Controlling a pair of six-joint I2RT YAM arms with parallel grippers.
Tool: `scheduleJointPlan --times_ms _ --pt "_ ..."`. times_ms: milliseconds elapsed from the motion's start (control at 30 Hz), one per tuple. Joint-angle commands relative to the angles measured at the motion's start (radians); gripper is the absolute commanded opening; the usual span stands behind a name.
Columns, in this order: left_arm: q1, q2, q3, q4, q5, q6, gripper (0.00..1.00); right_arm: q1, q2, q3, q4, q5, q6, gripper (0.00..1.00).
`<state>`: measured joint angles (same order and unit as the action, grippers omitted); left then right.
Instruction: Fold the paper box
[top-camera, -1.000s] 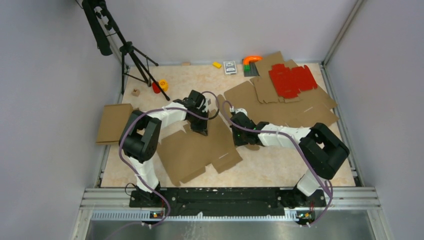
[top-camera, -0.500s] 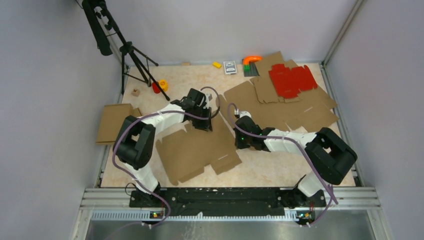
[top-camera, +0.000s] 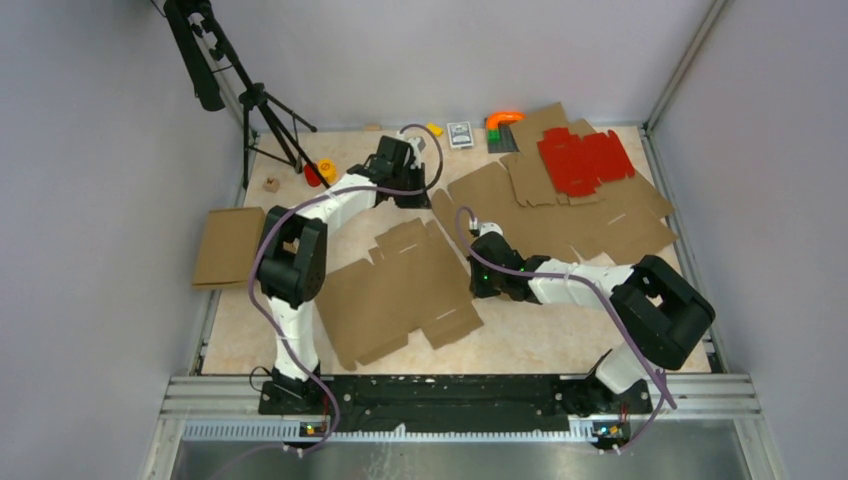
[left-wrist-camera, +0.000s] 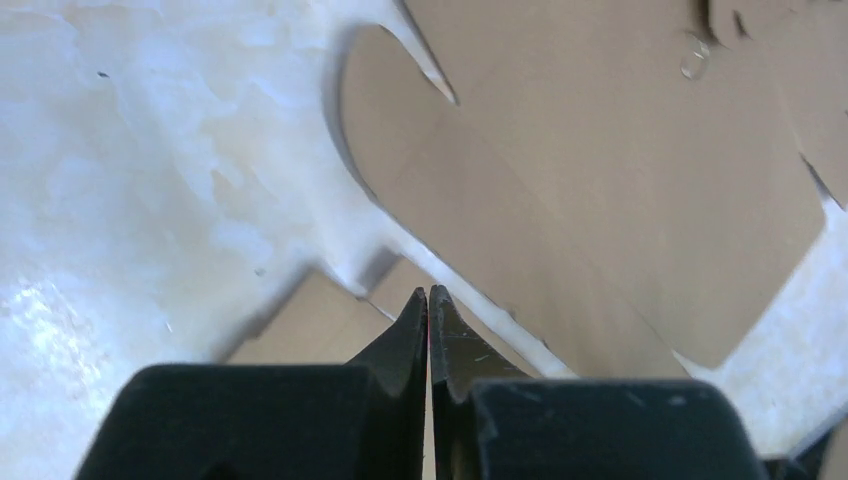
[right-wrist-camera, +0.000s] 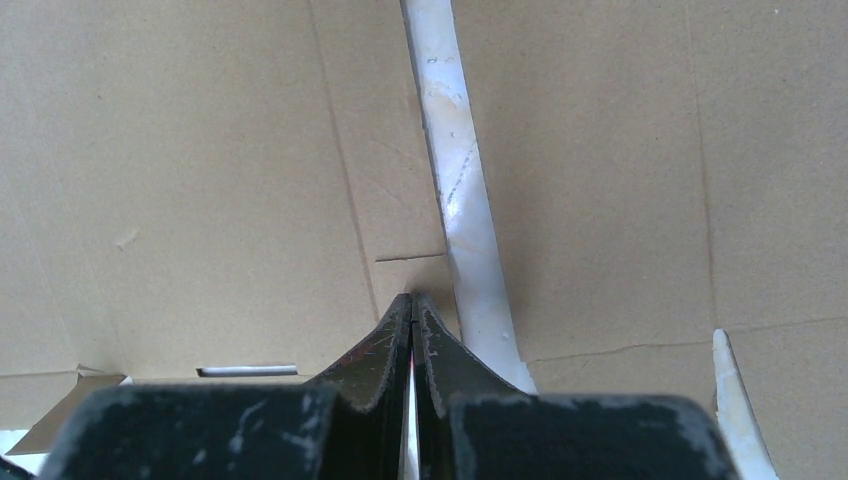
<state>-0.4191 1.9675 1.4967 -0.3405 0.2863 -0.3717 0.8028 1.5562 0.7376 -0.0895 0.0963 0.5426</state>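
The paper box (top-camera: 400, 295) is a large brown die-cut sheet lying flat in the middle of the table. My right gripper (top-camera: 482, 283) is shut and empty, its tips low at the box's right edge. In the right wrist view the shut tips (right-wrist-camera: 413, 297) sit on the paper box (right-wrist-camera: 200, 180), next to a strip of bare table. My left gripper (top-camera: 408, 195) is shut and empty beyond the box's far edge. In the left wrist view its tips (left-wrist-camera: 428, 290) hover over brown cardboard (left-wrist-camera: 600, 180) with a rounded tab; I cannot tell which sheet that is.
A pile of brown sheets (top-camera: 590, 220) with a red die-cut sheet (top-camera: 583, 160) fills the far right. A folded cardboard piece (top-camera: 228, 245) hangs over the left edge. A tripod (top-camera: 270, 110) stands far left. Small items line the back: yellow block (top-camera: 433, 129), card pack (top-camera: 460, 134).
My left gripper left the box's far edge, opened briefly, shut again and swung toward the back. The box's far part now lies flat. The right gripper shifted slightly a second ago, then stayed put.
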Motion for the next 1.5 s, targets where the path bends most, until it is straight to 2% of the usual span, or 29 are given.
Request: scheduleJointPlan --times_ms 0,267,533,933,1467 --pt "0.005 0.093 0.100 -0.025 -0.049 0.013 0.00 0.014 0.059 -0.049 -0.120 -0.075 -0.004 0.00" --pt "0.000 0.204 0.172 -0.089 -0.059 0.023 0.00 0.014 0.066 -0.060 -0.097 -0.088 0.000 0.00" --pt "-0.003 0.242 0.177 -0.161 0.106 0.025 0.00 0.013 0.070 -0.060 -0.093 -0.092 0.006 0.00" --pt "-0.002 0.114 0.015 -0.076 0.216 -0.013 0.00 0.014 0.069 -0.063 -0.085 -0.092 0.006 0.00" --pt "-0.032 0.023 -0.127 0.007 0.249 -0.052 0.00 0.013 0.080 -0.058 -0.083 -0.091 0.006 0.00"
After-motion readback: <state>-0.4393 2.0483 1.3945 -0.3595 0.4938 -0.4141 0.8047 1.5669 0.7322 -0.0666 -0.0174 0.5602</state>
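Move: My left hand hangs shut just past the far right corner of the flat paper box: that corner is about 2 cm back, neither left nor right of me, and 7 cm below. The box's middle lies some 16 cm back and 6 cm left, the big cardboard blank's rounded end 3 cm ahead and 2 cm right. From my right hand, already on the box's right edge, the corner is about 14 cm ahead and 9 cm left, the box's middle 15 cm left and 1 cm back. My left hand drops some 7 cm to the surface, reaching slightly forward on the way, then draws back about 7 cm, low over the right side flap from its far corner, easing a little right as the shut fingertips tip about 15 degrees steeper. My right fingers, still shut on the flap by its slit, drag it about 2 cm left and back, then hold. ##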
